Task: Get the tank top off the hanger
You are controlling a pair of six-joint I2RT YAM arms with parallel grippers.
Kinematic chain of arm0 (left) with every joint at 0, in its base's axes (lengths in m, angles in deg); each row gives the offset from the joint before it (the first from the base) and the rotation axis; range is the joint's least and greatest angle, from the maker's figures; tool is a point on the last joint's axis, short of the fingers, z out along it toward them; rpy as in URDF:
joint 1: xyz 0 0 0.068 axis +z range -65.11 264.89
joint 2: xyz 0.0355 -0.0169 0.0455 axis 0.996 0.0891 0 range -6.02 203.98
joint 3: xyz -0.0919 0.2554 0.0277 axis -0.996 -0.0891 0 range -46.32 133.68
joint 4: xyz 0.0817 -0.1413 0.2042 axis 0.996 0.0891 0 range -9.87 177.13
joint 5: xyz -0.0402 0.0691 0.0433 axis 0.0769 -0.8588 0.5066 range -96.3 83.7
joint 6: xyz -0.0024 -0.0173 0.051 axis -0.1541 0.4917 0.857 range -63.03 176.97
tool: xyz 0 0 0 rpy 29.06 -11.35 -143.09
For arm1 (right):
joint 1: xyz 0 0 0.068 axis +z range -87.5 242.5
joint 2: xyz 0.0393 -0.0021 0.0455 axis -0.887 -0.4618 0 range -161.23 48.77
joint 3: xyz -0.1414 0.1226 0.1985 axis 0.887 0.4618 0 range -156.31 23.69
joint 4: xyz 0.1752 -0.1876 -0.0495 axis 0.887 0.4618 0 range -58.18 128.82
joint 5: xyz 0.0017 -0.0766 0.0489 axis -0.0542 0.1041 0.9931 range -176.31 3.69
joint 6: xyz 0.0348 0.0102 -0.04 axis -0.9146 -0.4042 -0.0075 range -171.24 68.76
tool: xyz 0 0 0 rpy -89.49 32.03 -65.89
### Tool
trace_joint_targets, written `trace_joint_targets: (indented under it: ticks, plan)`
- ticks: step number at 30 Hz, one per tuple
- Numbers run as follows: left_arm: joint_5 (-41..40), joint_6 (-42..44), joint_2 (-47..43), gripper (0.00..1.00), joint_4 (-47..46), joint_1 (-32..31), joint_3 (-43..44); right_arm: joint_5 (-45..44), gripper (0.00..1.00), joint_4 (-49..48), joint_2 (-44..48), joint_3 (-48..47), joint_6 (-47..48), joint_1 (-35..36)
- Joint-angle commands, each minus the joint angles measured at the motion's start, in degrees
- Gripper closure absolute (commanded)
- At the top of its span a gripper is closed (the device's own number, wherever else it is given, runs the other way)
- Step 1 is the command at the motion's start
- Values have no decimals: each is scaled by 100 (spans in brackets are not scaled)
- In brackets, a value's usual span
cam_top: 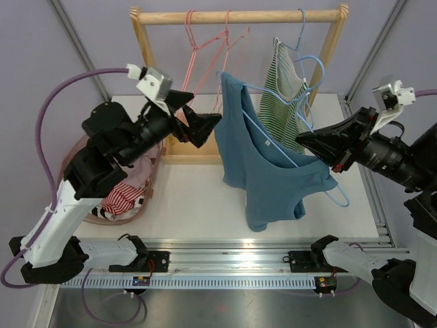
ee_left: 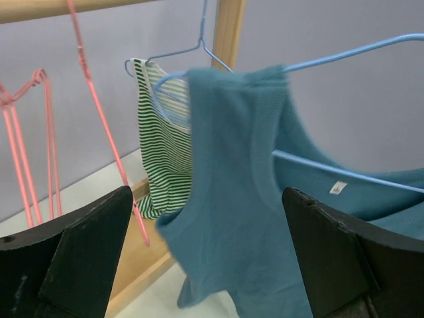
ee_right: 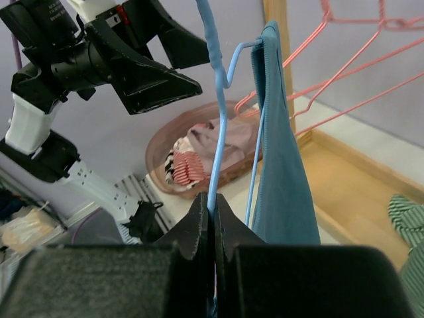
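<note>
The teal tank top point(cam_top: 273, 171) hangs on a light blue wire hanger point(cam_top: 339, 197) that is held tilted in front of the wooden rack. My right gripper point(cam_top: 304, 142) is shut on the hanger's wire; the wrist view shows the wire point(ee_right: 218, 132) pinched between the jaws and the tank top point(ee_right: 281, 172) beside it. My left gripper point(cam_top: 205, 113) is open, close to the top's upper shoulder strap and not touching it. In the left wrist view the tank top point(ee_left: 245, 199) hangs between and beyond the open fingers point(ee_left: 86, 245), with the hanger point(ee_left: 344, 56) above.
A wooden rack point(cam_top: 239, 15) at the back holds empty pink hangers point(cam_top: 198, 48) and a green striped top point(cam_top: 280, 96) on another blue hanger. A pink basket point(cam_top: 68, 160) with clothes sits at the left under my left arm. A metal rail runs along the near edge.
</note>
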State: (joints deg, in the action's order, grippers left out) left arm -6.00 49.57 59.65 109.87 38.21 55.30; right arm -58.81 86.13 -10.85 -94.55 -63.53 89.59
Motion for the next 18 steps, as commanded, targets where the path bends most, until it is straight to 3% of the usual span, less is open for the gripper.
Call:
trace_joint_targets:
  ticks: [1, 10, 13, 18]
  plan:
    - [-1142, 896, 42, 1, -916, -709, -370, 475, 100, -613, -59, 493, -220, -20]
    - [-2427, 1346, 578, 4, -1154, -1168, -740, 580, 100, -746, 11, 767, -256, -20]
    - [-2569, 1390, 675, 10, -1198, -1168, -811, 633, 100, -816, 99, 854, -282, -20]
    - [-2666, 1434, 737, 29, -1198, -1168, -863, 537, 100, -781, 205, 943, -186, -20]
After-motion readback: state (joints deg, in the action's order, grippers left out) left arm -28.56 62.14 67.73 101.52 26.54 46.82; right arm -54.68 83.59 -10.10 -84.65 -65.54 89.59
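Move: The blue tank top's shoulder strap, on the free end of the hanger, lies about 6 cm ahead of the left hand, 8 cm to its right and 2 cm lower. Pink hangers are some 15 cm ahead and 3 cm right; the striped top is about 12 cm ahead, 19 cm right and lower. The right hand already grips the hanger, with that strap roughly 11 cm ahead and 15 cm left of it. Left hand sinks about 8 cm, right then forward to the strap, starting to close; right lowers its hanger. ##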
